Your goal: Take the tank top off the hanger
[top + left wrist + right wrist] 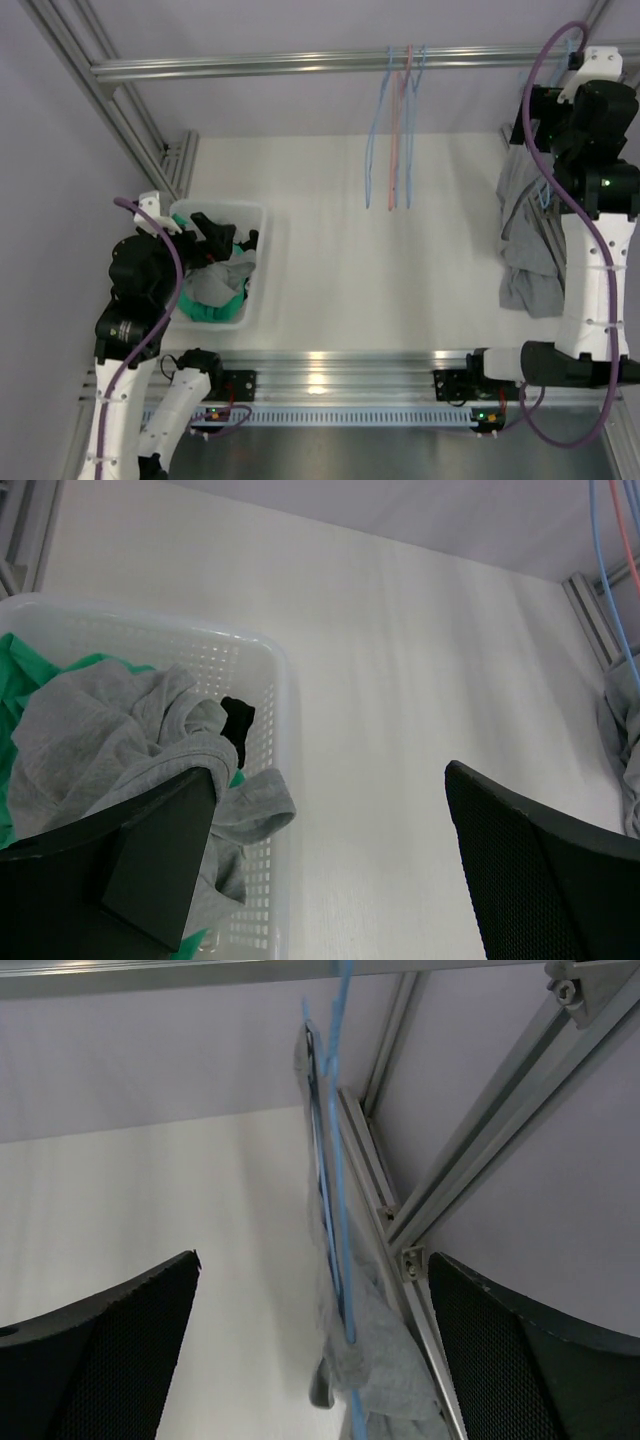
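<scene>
A grey tank top [530,250] hangs on a blue hanger [543,195] at the right end of the rail, its lower part bunched on the table. In the right wrist view the hanger [335,1190] and tank top [365,1360] appear in the gap between the fingers of my open right gripper [315,1260], but they are still beyond the fingertips. My left gripper [330,772] stands open over the right rim of a white basket [280,680], holding nothing. A grey garment [110,740] lies in the basket, one strap draped over the rim beside my left finger.
Three empty hangers [395,130], two blue and one pink, hang mid-rail. The basket [255,215] at the left also holds green and black garments. Aluminium frame posts [440,1200] stand close behind the hanging tank top.
</scene>
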You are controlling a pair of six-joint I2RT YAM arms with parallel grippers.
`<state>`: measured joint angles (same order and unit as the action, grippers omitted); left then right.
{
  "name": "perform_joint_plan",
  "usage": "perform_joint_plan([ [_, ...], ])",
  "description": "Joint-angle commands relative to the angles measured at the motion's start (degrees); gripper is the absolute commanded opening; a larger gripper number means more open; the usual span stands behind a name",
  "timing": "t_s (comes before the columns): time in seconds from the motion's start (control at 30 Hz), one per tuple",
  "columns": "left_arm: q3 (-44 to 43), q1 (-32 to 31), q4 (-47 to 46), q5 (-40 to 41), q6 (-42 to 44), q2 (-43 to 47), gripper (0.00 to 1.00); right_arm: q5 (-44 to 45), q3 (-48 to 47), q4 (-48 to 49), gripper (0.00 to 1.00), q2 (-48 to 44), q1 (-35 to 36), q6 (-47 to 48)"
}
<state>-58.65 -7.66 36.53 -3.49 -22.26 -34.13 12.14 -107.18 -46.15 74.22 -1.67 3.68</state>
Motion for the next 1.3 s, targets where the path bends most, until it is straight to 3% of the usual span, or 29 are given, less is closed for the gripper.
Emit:
perform_joint_plan([
  [0.0, 0.38, -0.16, 0.47, -3.37, 3.89, -0.24, 0.99, -1.85, -4.01, -0.7, 0.92, 3.38, -3.86, -0.43],
  [0.13, 1.35, -0.16, 0.47, -4.69, 3.63, -0.76, 0.99, -5.54, -2.16, 1.33, 0.78, 7.25, -6.41, -1.13],
  [0.17, 1.35, -0.25, 0.38, -4.69, 3.63, -0.68, 0.99, -6.51, -1.9, 1.24, 0.66, 7.87, -6.76, -1.48],
  [0.37, 1.7, -1.04, 0.38, -2.23, 4.07, -0.24, 0.99, -7.05, 0.65, 3.35, 0.36, 7.79, -6.77, -2.45],
  [0.4, 1.79, -1.56, 0.38, -1.53, 4.15, -0.32, 0.99, -6.0, 0.83, 3.52, 0.16, 7.09, -6.77, -2.45],
  [0.47, 2.05, -1.92, 0.29, -1.35, 4.16, -0.5, 0.99, -5.2, 1.35, 4.4, 0.04, 6.3, -6.77, -2.45],
  [0.57, 2.49, -1.92, 0.29, -1.35, 4.07, -0.5, 0.99, -5.98, 1.88, 5.81, 0.03, 5.33, -6.77, -2.72],
  [0.87, 2.32, -1.92, 0.38, -1.61, 4.07, -1.11, 0.99, -20.75, 8.29, 16.87, 0.0, 0.76, -6.68, -6.4],
  [1.0, 2.58, -1.92, 0.38, -1.44, 4.07, -1.03, 0.99, -21.28, 15.49, 30.63, 0.0, -4.68, -6.68, -8.78],
  [1.27, 2.32, -2.18, 0.29, -3.71, 4.77, -2.08, 0.99, -25.22, 25.16, 45.43, 0.0, -9.88, -6.59, -11.77],
])
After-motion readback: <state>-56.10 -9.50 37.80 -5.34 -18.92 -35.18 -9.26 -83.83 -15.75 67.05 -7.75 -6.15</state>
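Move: Just ahead of the right hand hangs the blue hanger; its near arm, where the fingers can take it, is about 5 cm forward, 3 cm right and 6 cm lower. The tank top hangs from it, its middle some 8 cm ahead, 6 cm right and 22 cm below the hand. Roughly 13 cm ahead and 5 cm up runs the rail. From the left hand the hanger is about 65 cm right, 17 cm ahead and 6 cm higher. Reaching down about 7 cm and forward 5 cm, slightly right, the right hand closes its open fingers fully and pinches the near arm of the blue hanger. It then carries the hanger up and left, some 6 cm each, easing back slightly while tipping its fingers up about 25 degrees and turning counter-clockwise. The open, empty left hand sinks 3 cm over the basket. ##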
